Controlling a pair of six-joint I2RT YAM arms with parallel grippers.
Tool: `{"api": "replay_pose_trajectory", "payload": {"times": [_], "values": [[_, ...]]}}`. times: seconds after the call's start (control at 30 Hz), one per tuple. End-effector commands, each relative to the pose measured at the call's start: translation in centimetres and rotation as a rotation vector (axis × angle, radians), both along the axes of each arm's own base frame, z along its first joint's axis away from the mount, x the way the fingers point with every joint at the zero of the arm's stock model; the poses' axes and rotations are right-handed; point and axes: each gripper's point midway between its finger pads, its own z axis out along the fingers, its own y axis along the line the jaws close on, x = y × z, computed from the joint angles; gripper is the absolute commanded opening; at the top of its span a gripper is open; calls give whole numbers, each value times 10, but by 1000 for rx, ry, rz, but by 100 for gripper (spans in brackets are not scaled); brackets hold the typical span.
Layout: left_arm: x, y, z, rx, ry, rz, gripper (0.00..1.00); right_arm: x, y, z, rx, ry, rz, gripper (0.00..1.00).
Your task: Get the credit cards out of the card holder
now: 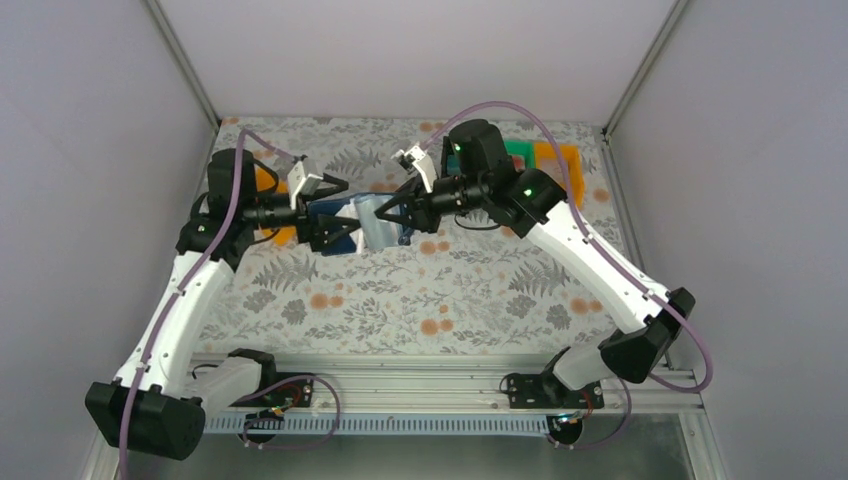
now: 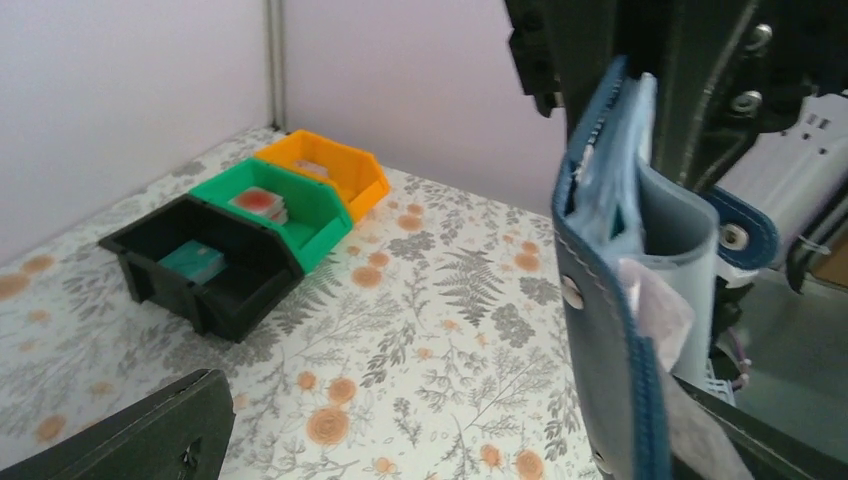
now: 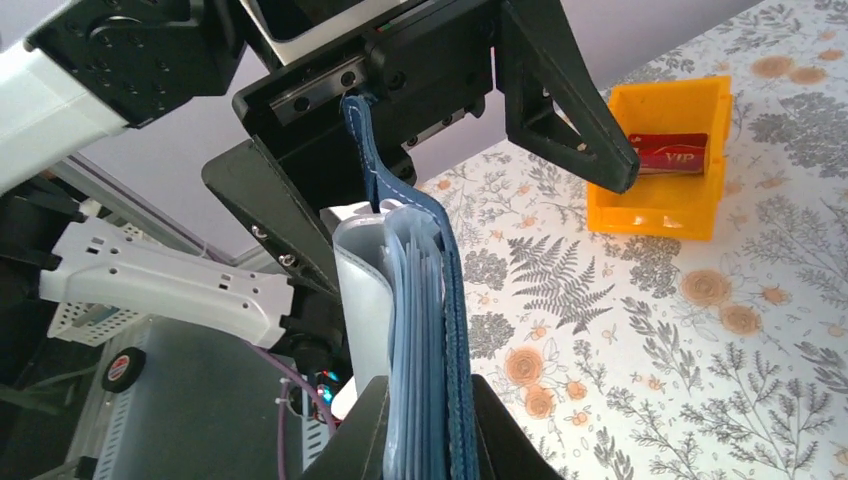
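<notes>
The navy card holder hangs upright above the table, its light blue pockets fanned out. My right gripper is shut on its upper edge. My left gripper is open, its fingers wide on either side of the holder's navy flap without pinching it. In the left wrist view the card holder stands close to the right-hand finger. A sliver of teal shows inside a pocket. Credit cards lie in bins: a red one, a teal one and a reddish one.
At the back right a black bin, a green bin and an orange bin stand in a row. Another orange bin sits behind my left arm. Grey walls and metal posts enclose the flowered table.
</notes>
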Motion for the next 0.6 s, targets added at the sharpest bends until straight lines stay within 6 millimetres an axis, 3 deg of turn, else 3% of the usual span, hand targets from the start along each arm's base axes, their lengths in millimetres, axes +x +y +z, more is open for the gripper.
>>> {"api": "replay_pose_trajectory", "payload": {"times": [0.0,0.17,0.33,0.47,0.57], "values": [[-71,-17,32,-148,-49,-380,100,50,-8,18,58,-96,-174,4],[-51,-16,31,-102,-47,-275,100,54,-31,29,58,-126,-243,4],[14,-5,36,-95,67,115,100,62,-38,33,59,-97,-336,4],[18,-15,40,-131,125,144,100,54,-23,50,162,-66,-332,4],[22,-24,31,-102,126,137,100,52,-14,52,163,-68,-329,4]]}}
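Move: The sleeve pack of the card holder lies about 6 cm to the right of the open left hand and 2 cm back, nearly level with it. From the right hand, which already pinches the pack, its middle is some 2 cm left and 1 cm back. The open blue cover hangs about 3 cm back of the left hand and 1 cm to its left, 1 cm lower. The black box stands on the table some 24 cm ahead of the right hand, 15 cm to its right and 33 cm below. Keeping its pinch on the sleeve pack, the right hand carries the card holder about 6 cm forward, a little to the right and up, away from its place beside the left hand's rear finger, while turning some 20 degrees clockwise. The left hand, fingers staying wide open, first swings back about 4 cm and slightly right with a clockwise turn, then reverses that turn and comes forward again just as far, rising about 2 cm in all, so that it ends with the blue cover close in front of its forward finger. ##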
